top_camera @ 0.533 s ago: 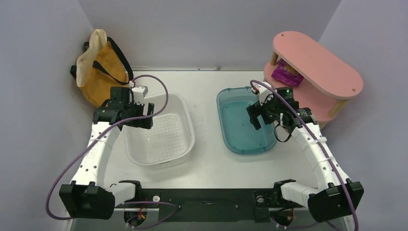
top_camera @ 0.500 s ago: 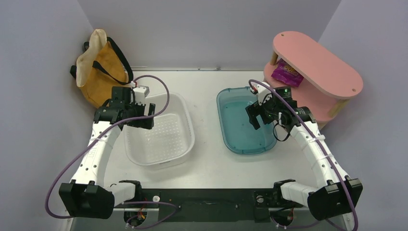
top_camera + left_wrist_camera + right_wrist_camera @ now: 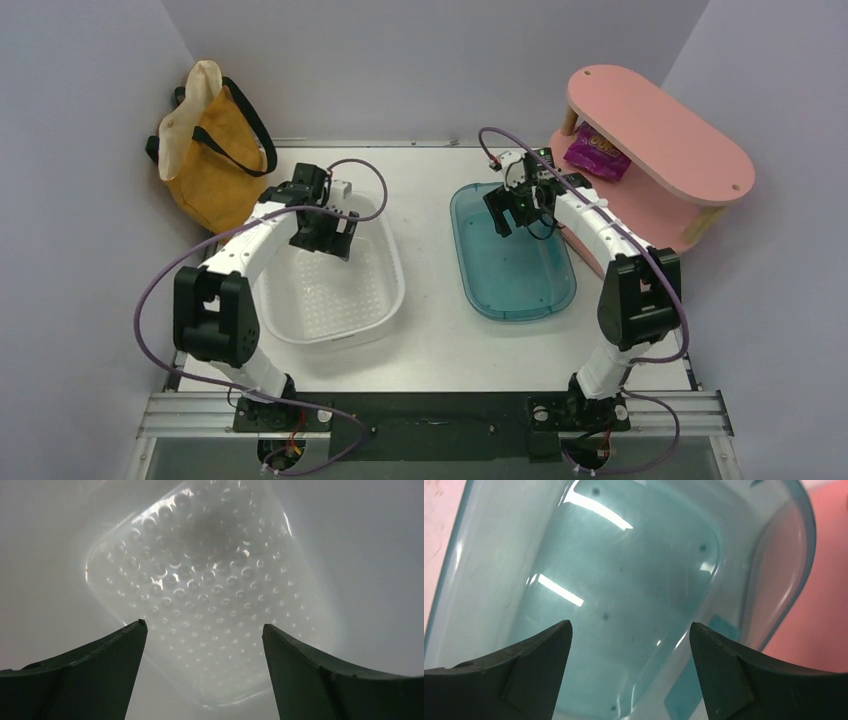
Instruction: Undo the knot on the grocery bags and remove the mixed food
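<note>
The mustard-brown tote with black straps leans in the far left corner, and pale peach material stands out of its top. No knot and none of the mixed food show. My left gripper hangs open over the far part of the white tub. In the left wrist view its fingers stand wide apart, with only the tub's dimpled floor between them. My right gripper hangs open over the far part of the teal tub. The right wrist view shows its jaws wide over the bare teal floor.
A pink two-level shelf stands at the far right, with a purple snack packet on its lower level. Its pink side lies close beside the teal tub. The two tubs sit side by side mid-table, between grey walls.
Both grippers have come down. The left gripper moved right and farther over the white tub. The right gripper moved left and farther over the teal tub. Both stay open.
</note>
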### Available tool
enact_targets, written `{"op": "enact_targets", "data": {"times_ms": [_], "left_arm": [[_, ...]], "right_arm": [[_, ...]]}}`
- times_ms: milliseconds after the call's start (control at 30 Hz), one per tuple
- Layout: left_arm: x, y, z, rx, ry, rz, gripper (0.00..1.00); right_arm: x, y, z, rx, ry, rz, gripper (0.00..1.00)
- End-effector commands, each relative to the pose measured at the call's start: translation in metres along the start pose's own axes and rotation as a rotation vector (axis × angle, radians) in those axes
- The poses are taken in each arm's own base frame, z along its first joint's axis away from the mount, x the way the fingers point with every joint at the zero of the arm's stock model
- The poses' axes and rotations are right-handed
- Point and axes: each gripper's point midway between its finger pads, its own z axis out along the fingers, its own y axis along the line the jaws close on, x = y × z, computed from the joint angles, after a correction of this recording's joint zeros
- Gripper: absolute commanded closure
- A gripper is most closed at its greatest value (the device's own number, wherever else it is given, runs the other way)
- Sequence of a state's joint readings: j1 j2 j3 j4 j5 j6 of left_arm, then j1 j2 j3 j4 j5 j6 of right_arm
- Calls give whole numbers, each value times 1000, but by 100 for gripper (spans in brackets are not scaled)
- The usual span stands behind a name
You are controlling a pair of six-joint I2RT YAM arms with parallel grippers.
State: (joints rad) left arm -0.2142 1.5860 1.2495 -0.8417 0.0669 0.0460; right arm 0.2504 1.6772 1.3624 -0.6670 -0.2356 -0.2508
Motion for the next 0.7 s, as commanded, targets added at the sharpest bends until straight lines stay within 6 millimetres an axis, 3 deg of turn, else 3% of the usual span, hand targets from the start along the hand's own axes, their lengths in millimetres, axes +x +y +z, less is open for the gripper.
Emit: {"op": "enact_targets", "data": {"times_ms": [0,33,100,233,367,467,533,567,600,633,667], "left_arm": [[-66,8,14,-28,-136,10,15],[-66,10,29,-34,-104,9,15],[-79,17,41,-54,-98,3,15],[-109,26,61,-71,-139,-22,15],[-154,38,72,-85,-261,-32,15],[-189,51,77,-95,-342,-38,15],[-212,60,81,-86,-379,-45,15],[-228,66,83,-79,-406,-49,15],[-230,73,95,-76,-397,-55,15],[-250,74,85,-64,-451,-42,15],[-252,79,98,-62,-443,-44,15]], "right_arm": [[-42,-24,30,53,-68,-21,16],[-54,-29,32,63,-90,-26,16],[-55,-35,57,56,-63,-24,16],[-73,-45,84,67,-90,-13,17],[-99,-58,106,104,-159,36,17],[-125,-68,112,131,-214,84,17],[-153,-76,109,163,-280,86,17],[-156,-78,115,161,-287,92,17],[-174,-80,111,162,-339,103,16],[-175,-81,119,156,-347,109,16],[-191,-83,116,163,-400,114,16]]}}
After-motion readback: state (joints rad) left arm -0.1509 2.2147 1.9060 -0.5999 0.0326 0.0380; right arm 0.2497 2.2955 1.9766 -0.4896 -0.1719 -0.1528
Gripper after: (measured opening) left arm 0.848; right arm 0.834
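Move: The left hand hangs open inside the white basket, whose far wall is about 8 cm ahead and 4 cm lower; the basket's middle is some 8 cm back. A yellow tote stands roughly 19 cm to its left and 12 cm ahead. The right hand is open in the teal bin, its far wall about 10 cm ahead, 1 cm left and 6 cm lower; the pink shelf is some 23 cm right and 6 cm ahead. Both open grippers come up against the inside of their bins' far walls and push them forward, away from the bases. The left travels about 22 cm, dipping slightly, its fingers tilting some 15 degrees outward; the right goes about 18 cm, sinking well into the teal bin before easing up a little. ##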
